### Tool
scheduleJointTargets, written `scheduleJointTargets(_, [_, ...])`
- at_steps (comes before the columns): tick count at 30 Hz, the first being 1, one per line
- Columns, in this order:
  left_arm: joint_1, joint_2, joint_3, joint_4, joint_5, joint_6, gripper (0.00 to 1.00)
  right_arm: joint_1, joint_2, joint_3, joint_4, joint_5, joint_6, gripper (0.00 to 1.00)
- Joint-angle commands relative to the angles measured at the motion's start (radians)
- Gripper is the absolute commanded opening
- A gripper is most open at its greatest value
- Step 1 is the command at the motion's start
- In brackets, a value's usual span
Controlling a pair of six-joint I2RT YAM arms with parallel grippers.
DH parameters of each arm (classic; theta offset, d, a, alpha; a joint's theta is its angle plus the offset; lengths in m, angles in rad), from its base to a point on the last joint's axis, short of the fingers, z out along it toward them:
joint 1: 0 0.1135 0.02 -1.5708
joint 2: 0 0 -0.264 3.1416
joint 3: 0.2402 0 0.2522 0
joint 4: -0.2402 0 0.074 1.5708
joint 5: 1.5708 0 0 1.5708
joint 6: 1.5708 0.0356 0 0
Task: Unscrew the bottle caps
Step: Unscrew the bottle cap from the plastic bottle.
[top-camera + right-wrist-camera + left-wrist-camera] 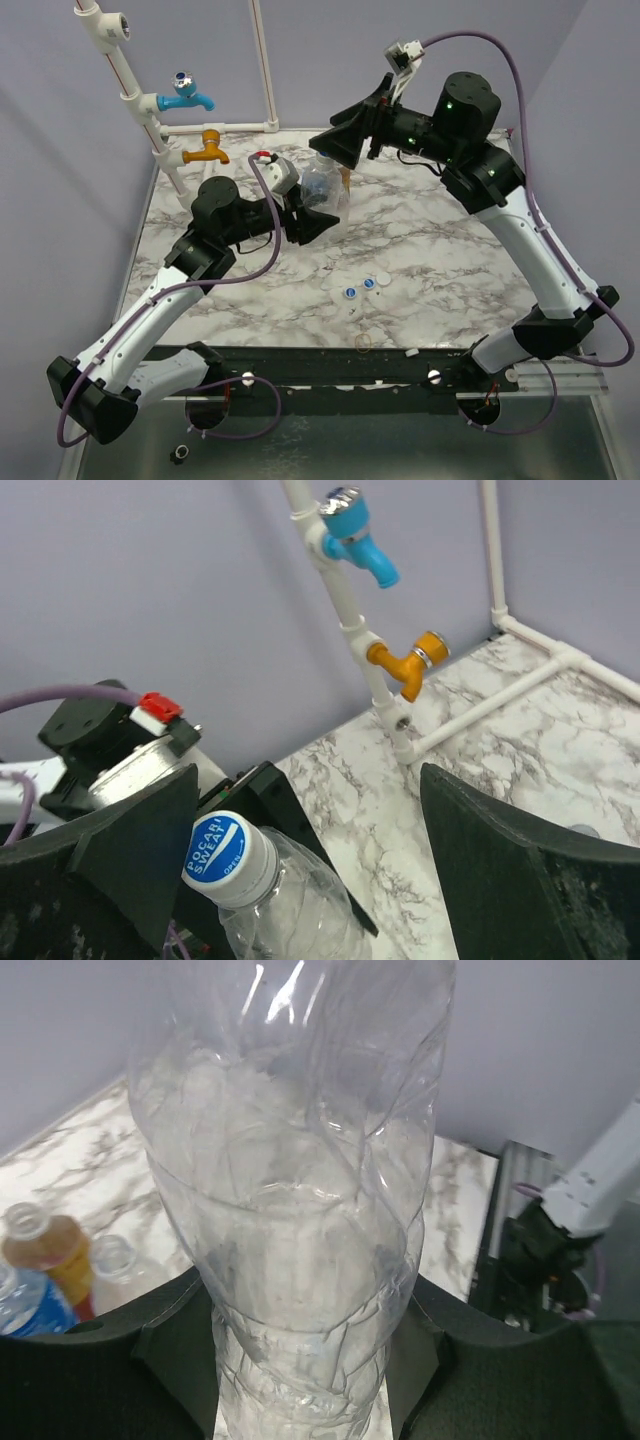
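My left gripper (300, 1365) is shut on the lower body of a crumpled clear bottle (300, 1180) and holds it upright above the marble table (450, 270). The bottle's blue-and-white cap (228, 855) sits on its neck. My right gripper (310, 865) stands open around that cap. The cap lies close to the left finger (120, 850) and far from the right finger (520, 870). In the top view the right gripper (345, 142) hovers just above the held bottle (320, 185), with the left gripper (315, 217) below it. Several loose caps (350, 292) lie on the table.
An amber bottle (52, 1245), a blue-labelled bottle (25, 1305) and a plain clear one (115, 1260), all uncapped, stand behind and below the held bottle. A blue tap (187, 95) and an orange tap (207, 150) hang on the white pipe at back left. A thin yellowish ring (365, 340) lies near the front edge.
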Motion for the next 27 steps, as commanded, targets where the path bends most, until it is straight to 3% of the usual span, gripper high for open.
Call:
scheduleJointTargets(1, [0.001, 0.013, -0.017, -0.027, -0.271, 0.075, 0.02, 0.02, 0.063, 0.038, -0.078, 0.144, 0.042, 0.9])
scheduleJointTargets(5, [0.001, 0.027, -0.022, -0.049, -0.353, 0.078, 0.02, 0.04, 0.105, 0.08, -0.084, 0.164, 0.047, 0.85])
scheduleJointTargets(14, [0.001, 0.031, -0.018, -0.046, -0.393, 0.076, 0.02, 0.053, 0.133, 0.078, -0.08, 0.17, 0.043, 0.69])
scheduleJointTargets(20, [0.001, 0.03, -0.016, -0.039, -0.378, 0.064, 0.02, 0.055, 0.124, 0.064, -0.069, 0.186, 0.036, 0.32])
scheduleJointTargets(24, [0.001, 0.021, -0.009, -0.019, -0.269, 0.044, 0.02, 0.054, 0.112, 0.093, -0.078, 0.141, -0.009, 0.2])
scheduleJointTargets(27, [0.004, 0.008, 0.006, 0.021, -0.065, -0.004, 0.01, 0.054, 0.088, 0.091, -0.061, -0.061, -0.092, 0.18])
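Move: Just behind the open right fingers' midpoint sits the bottle cap, about 3 cm back, 1 cm left and 1 cm lower. From the right hand, the capless bottles' middles are nearly 40 cm below: the clear bottle some 13 cm ahead, 1 cm right; the blue-label bottle about 19 cm ahead, 4 cm left; the brown bottle about 22 cm ahead, 2 cm right. From the left hand, gripping the plastic bottle, the cap is about 14 cm up, 2 cm ahead, 1 cm right. Swinging the held plastic bottle about 6 cm forward and some 3 cm down and left, with a 20-degree counter-clockwise turn, the left hand brings the cap between the right fingers. The right hand sinks about 4 cm, easing forward and left as well, then stays there while its wide-open fingers finish closing and pinch the cap. ##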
